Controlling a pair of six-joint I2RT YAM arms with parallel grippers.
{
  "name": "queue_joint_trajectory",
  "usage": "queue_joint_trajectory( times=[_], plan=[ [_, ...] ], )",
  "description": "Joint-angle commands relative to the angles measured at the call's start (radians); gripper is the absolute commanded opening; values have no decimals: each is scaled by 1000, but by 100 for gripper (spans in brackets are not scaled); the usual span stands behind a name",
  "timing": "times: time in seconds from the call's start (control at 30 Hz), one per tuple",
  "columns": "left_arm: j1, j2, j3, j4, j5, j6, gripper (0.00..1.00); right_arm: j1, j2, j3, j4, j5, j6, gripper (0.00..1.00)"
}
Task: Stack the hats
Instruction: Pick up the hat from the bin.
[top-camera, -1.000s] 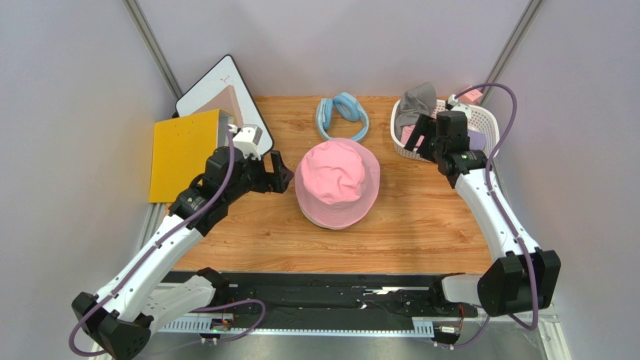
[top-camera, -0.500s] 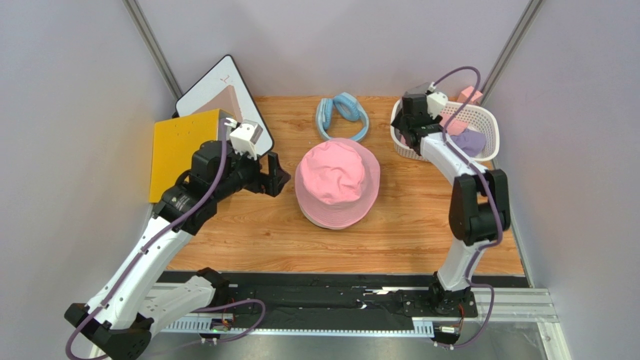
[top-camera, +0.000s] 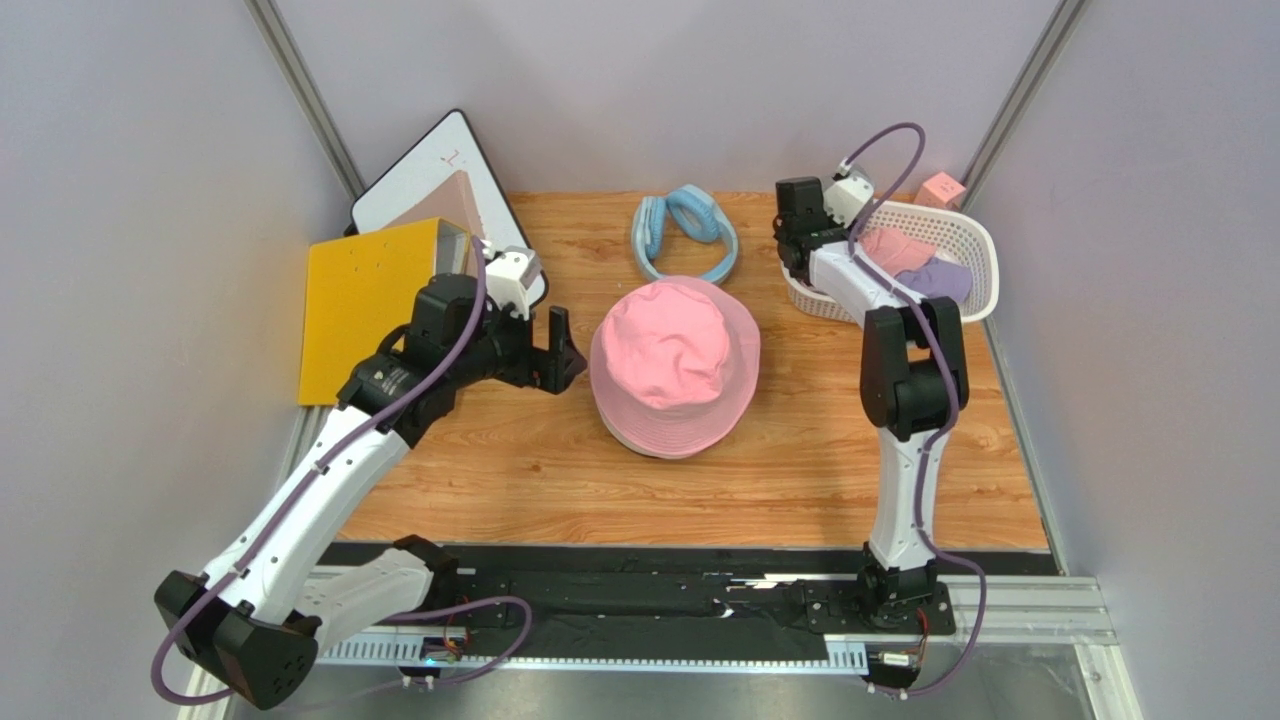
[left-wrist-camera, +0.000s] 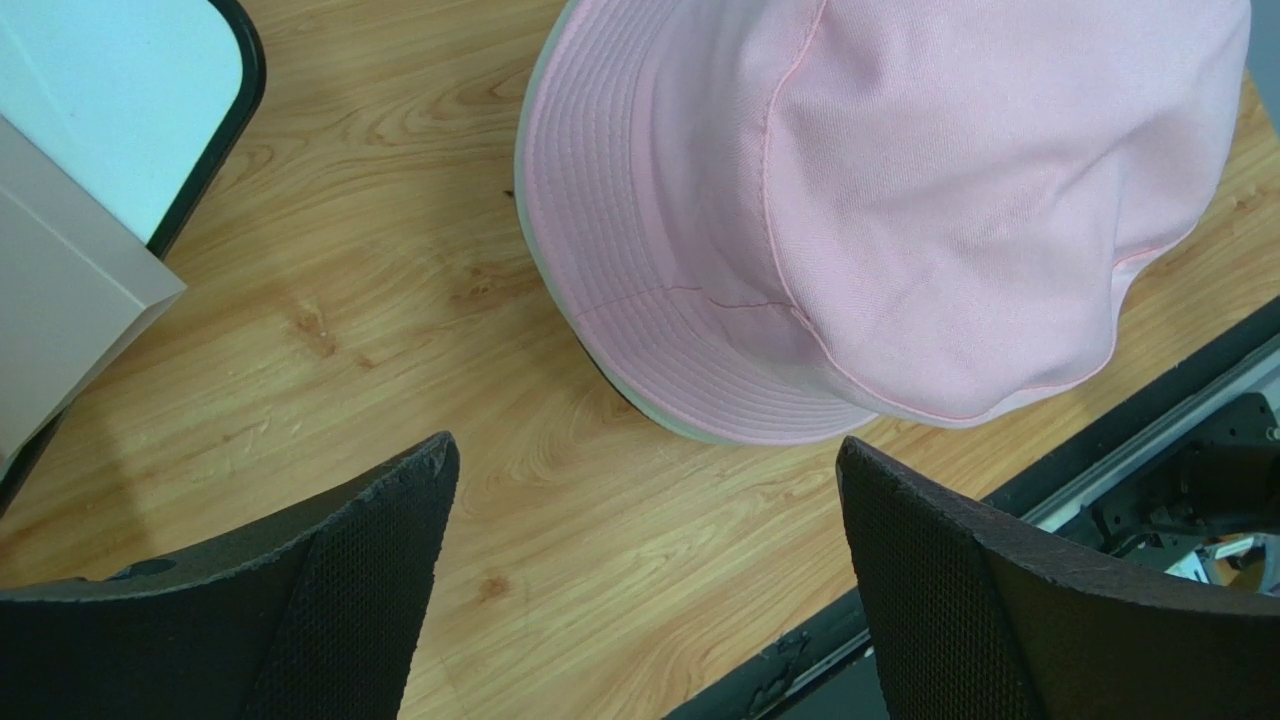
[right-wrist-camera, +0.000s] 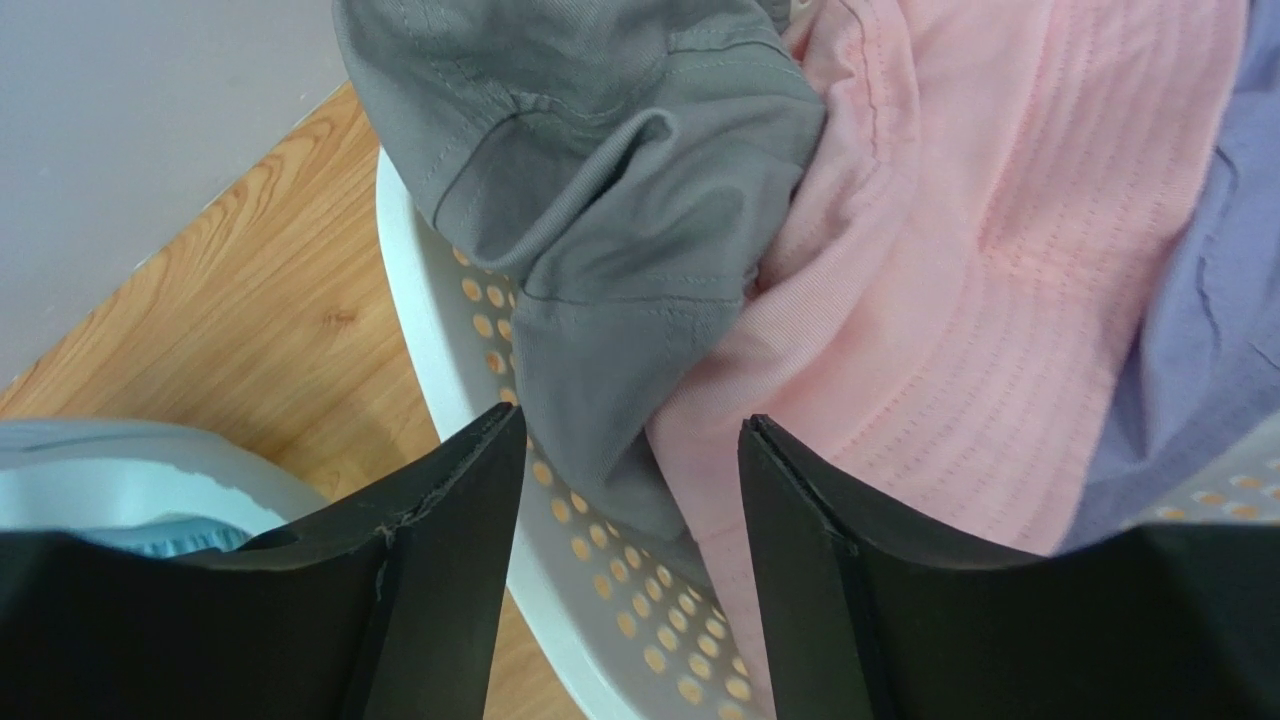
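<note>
A pink hat (top-camera: 673, 365) (left-wrist-camera: 932, 195) lies crown up in the middle of the table, with a thin pale and dark edge of other fabric showing under its brim. My left gripper (top-camera: 559, 348) (left-wrist-camera: 646, 450) stands open just left of it, nothing between the fingers. My right gripper (top-camera: 796, 248) (right-wrist-camera: 631, 428) is at the left end of the white basket (top-camera: 969, 240) (right-wrist-camera: 451, 360). Its jaws are partly open astride the basket wall and the hanging edge of a grey hat (right-wrist-camera: 601, 150). Beside it in the basket lie a pink hat (top-camera: 899, 248) (right-wrist-camera: 977, 300) and a lavender hat (top-camera: 939, 281) (right-wrist-camera: 1217, 300).
A pair of light blue headphones lies behind the middle hat. A yellow board (top-camera: 368, 300) and a white black-rimmed panel (top-camera: 451, 173) sit at the back left. A small pink box (top-camera: 944, 189) is behind the basket. Grey walls close in on both sides.
My right arm has come down at the basket's left end, and its jaws have narrowed. The left gripper has edged slightly toward the pink hat.
</note>
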Motion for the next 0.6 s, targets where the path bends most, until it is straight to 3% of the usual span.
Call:
queue_joint_trajectory(
  times=[0.0,0.17,0.27,0.3,0.37,0.47,0.57],
  plan=[
    [5,-3,-6,19,19,9,100,-1,87,110,18,72,44,56],
    [9,-2,-9,16,13,11,99,-4,126,142,19,97,57,47],
    [14,1,-11,16,13,9,99,-9,138,151,21,87,64,32],
    [15,0,-9,16,13,11,99,-8,140,150,21,87,65,18],
    [21,0,-9,17,13,9,99,-7,129,141,11,92,70,6],
    [26,0,-14,22,22,6,99,-7,77,96,25,100,77,0],
    [29,0,-16,25,29,3,99,-4,-12,11,66,110,79,0]
  ],
)
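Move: The grey hat lies crumpled in the left end of the bin; its middle is about 6 cm ahead of the right hand, 2 cm to its right and 3 cm lower. The folded pink hat in the bin lies about 10 cm right and 2 cm ahead, and the blue headband some 21 cm left and 2 cm ahead, each well below that hand. From the left hand the grey hat is roughly 32 cm ahead, 37 cm right and 16 cm lower. Down and forward into the left end of the bin, the half-open right hand eases some 3 cm towards the near, lower edge of the grey hat. It then all but stops there and its fingers snap shut, seeming to pinch a fold of that edge between the tips; they still slant down, forward and to the right. ##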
